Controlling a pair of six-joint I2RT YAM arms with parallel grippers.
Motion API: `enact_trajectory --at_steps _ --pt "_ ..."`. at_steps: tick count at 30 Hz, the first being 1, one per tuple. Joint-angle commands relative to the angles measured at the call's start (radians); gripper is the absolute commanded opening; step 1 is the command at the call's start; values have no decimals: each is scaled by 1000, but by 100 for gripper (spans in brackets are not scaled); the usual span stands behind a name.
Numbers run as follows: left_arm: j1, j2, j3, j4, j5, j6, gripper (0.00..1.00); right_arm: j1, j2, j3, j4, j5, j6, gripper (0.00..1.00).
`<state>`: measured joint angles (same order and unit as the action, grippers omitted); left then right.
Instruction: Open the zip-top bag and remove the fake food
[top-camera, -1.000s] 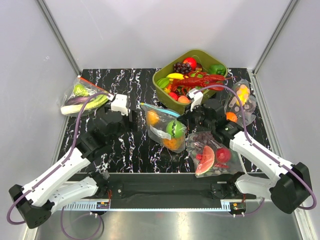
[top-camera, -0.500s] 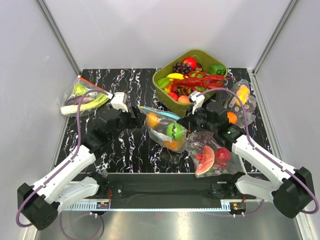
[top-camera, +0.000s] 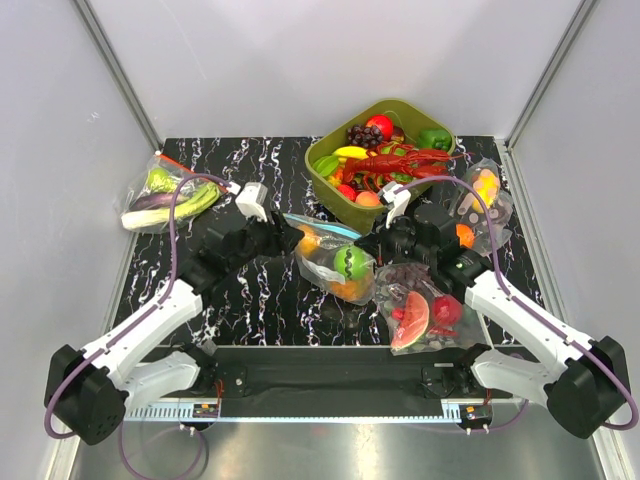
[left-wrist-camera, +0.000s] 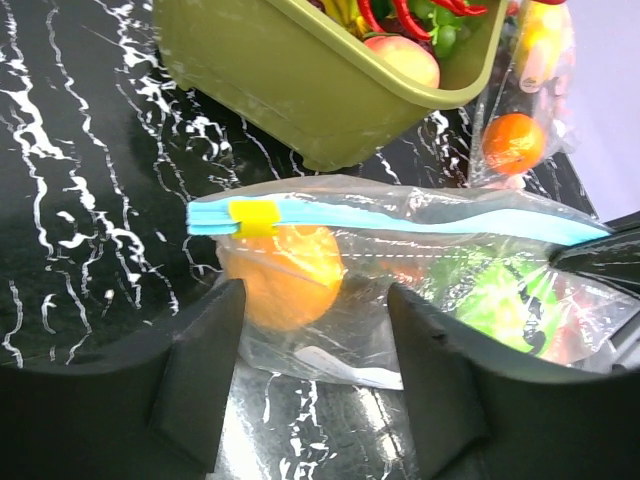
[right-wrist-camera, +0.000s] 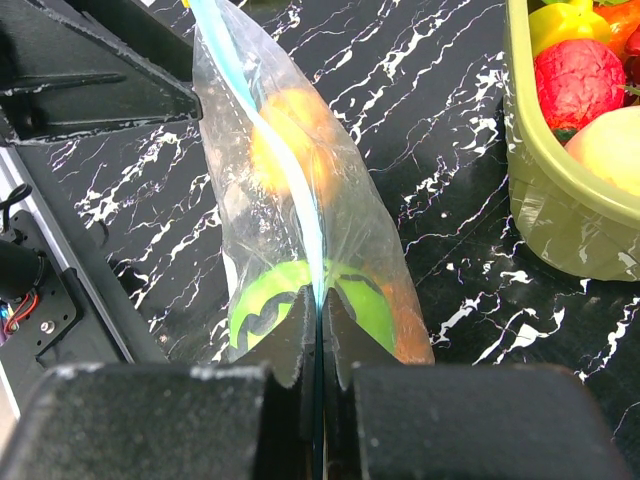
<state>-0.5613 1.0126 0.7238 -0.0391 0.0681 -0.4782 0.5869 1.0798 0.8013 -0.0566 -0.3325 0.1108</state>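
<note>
The clear zip-top bag (top-camera: 330, 255) lies mid-table, its light-blue zip strip (left-wrist-camera: 400, 220) uppermost with a yellow slider (left-wrist-camera: 254, 216) at the left end. Inside show a yellow-orange round fruit (left-wrist-camera: 280, 278), a green ball (right-wrist-camera: 262, 308) and something orange beneath. My right gripper (right-wrist-camera: 318, 325) is shut on the right end of the zip strip, holding that edge up. My left gripper (left-wrist-camera: 315, 340) stands open at the bag's left end, below the slider. Its fingers (left-wrist-camera: 200, 370) straddle the bag's lower part and the orange fruit.
An olive-green bin (top-camera: 330, 180) with a red lobster (top-camera: 400, 162) and loose fruit stands behind the bag. A bag with a watermelon slice (top-camera: 420, 312) lies at the front right. Another fruit bag (top-camera: 482, 195) lies far right, and a bag of green vegetables (top-camera: 165, 195) far left.
My left arm has swung right until its fingers reach the bag's left end, and its jaws have narrowed somewhat. The right gripper has kept its hold and place.
</note>
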Motion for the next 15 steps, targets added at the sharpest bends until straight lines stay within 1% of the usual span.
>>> enact_trajectory --at_steps 1,2,4,5,6,10,12,14,15 --pt "4 9 3 88 39 1 58 -10 -38 7 26 -5 7 0" --pt "5 11 2 90 39 6 51 -9 -38 9 21 -8 7 0" --pt "8 24 5 93 51 13 44 -9 -40 10 15 -17 7 0" --pt "9 30 6 96 58 18 38 -9 -43 12 8 -19 6 0" --pt "8 41 8 99 67 18 35 -9 -44 13 5 -22 6 0" --pt "9 63 6 120 78 23 33 -9 -52 15 -11 -26 7 0" --pt "11 67 5 143 79 29 24 -7 -54 16 -20 -28 7 0" --pt "12 70 -4 186 99 46 10 -9 -55 24 -37 -26 6 0" --pt "12 73 -9 205 110 56 7 -9 -55 29 -48 -28 3 2"
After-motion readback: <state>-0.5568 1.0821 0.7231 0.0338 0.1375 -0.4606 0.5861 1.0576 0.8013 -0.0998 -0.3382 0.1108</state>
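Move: The near wall of the zip-top bag, just under the zip at its slider end, lies about 1 cm ahead and 2 cm to the right of the left hand, roughly 1 cm lower. The orange fruit inside is some 4 cm right, 1 cm ahead and 5 cm down; the green basket's middle is about 15 cm ahead and 18 cm right. From the right hand, that wall is about 12 cm left and 1 cm ahead, the watermelon 4 cm back, 2 cm left, 7 cm below. Close the left fingers from a bit over half open to almost shut on the bag film just below the slider, easing that gripper about 1.5 cm right and roughly 1 cm down as they come together, with barely any wrist turn. Keep the right fingers shut on the other end of the zip, letting that hand drift less than 1 cm. ##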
